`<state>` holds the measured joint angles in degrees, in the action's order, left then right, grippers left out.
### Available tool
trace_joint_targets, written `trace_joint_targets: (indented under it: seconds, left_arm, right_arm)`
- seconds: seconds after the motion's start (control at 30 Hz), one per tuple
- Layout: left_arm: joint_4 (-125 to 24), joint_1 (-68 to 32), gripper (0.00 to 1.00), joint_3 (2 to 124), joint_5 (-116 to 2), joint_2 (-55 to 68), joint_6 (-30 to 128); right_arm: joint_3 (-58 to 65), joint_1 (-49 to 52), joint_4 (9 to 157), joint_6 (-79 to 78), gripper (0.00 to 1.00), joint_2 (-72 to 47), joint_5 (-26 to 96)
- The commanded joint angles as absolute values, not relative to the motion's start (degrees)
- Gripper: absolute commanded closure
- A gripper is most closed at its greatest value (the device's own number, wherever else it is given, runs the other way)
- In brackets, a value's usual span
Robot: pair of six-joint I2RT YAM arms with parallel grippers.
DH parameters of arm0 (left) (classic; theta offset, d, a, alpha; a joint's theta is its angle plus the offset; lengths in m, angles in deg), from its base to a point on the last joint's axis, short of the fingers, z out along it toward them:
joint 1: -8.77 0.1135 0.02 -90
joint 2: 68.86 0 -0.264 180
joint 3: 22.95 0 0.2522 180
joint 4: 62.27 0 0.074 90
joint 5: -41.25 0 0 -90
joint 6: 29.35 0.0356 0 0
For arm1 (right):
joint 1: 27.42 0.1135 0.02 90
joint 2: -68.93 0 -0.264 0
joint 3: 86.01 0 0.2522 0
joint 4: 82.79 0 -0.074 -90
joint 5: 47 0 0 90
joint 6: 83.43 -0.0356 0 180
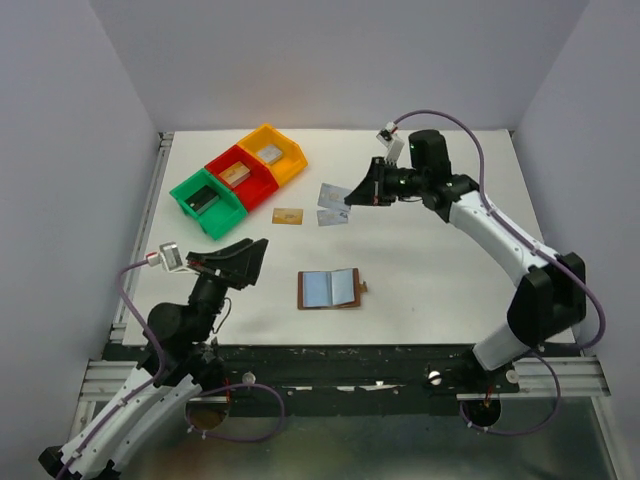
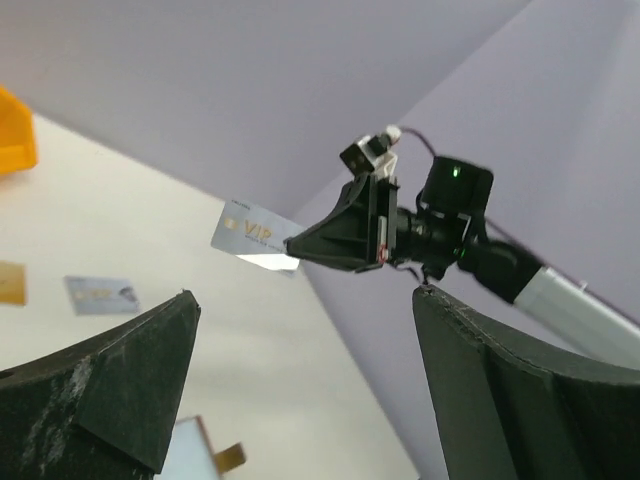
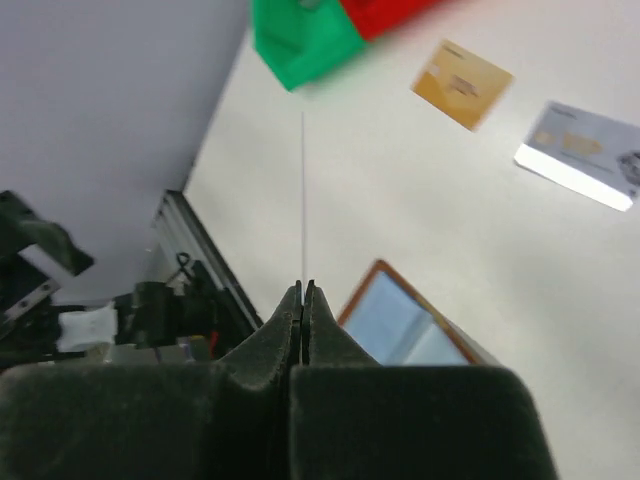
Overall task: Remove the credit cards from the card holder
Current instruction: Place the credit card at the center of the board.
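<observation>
The card holder (image 1: 330, 289) lies open on the table with its light-blue inner faces up and its snap tab to the right. It also shows as card holder (image 3: 410, 325) and card holder (image 2: 195, 450). My right gripper (image 1: 349, 198) hovers above the table, shut on a silvery credit card (image 2: 255, 233) marked VIP. In the right wrist view this card (image 3: 303, 200) is a thin edge-on line rising from the right gripper (image 3: 304, 288). A gold card (image 1: 287, 216) and a silvery card (image 1: 332, 217) lie flat on the table. My left gripper (image 1: 252, 262) is open and empty, left of the holder.
Green bin (image 1: 228, 216), red bin (image 1: 262, 190) and yellow bin (image 1: 290, 160) stand in a diagonal row at the back left, each holding a small block. A metal rail runs along the table's left edge. Purple walls enclose the back and sides.
</observation>
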<state>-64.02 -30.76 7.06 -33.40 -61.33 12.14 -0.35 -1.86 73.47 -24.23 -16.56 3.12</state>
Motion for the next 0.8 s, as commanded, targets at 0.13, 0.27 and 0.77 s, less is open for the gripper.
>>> trace_joint_targets:
  seconds: [0.13, 0.27, 0.77]
  left_arm:
    - [-39.9, -30.5, 0.01, 15.5, -41.4, -47.2, 15.7]
    - [-41.6, -30.4, 0.01, 15.5, -47.3, -44.2, 17.1]
    - [-50.3, -30.4, 0.01, 8.7, -52.3, -45.1, 16.6]
  right_arm:
    - [17.5, -4.7, 39.4, -7.5, 1.0, -40.4, 4.9]
    - [20.7, -4.8, 38.4, -5.7, 1.0, -46.0, 4.4]
    - [25.8, -5.5, 41.0, -7.8, 0.99, -58.2, -3.1]
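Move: The right hand holds a silver card, high over the board. Its clear spot on the board lies about 4 cm ahead of this hand, 3 cm left and 26 cm below. At board level, the other silver card lies about 14 cm ahead and 2 cm left, the gold card 14 cm ahead and 15 cm left, and the open card holder 9 cm back and 3 cm left. From the left hand, the spot is some 18 cm ahead, 14 cm right and 31 cm down. The silver card, still pinched in the shut right gripper, is brought down some 20 cm, fast then slowing, towards the clear board between the other silver card and the holder, while the wrist tips its fingers to point down and left. Meanwhile the empty left hand, staying open, sinks about 12 cm and drifts 6 cm right towards the holder, tipping down and rolling. ##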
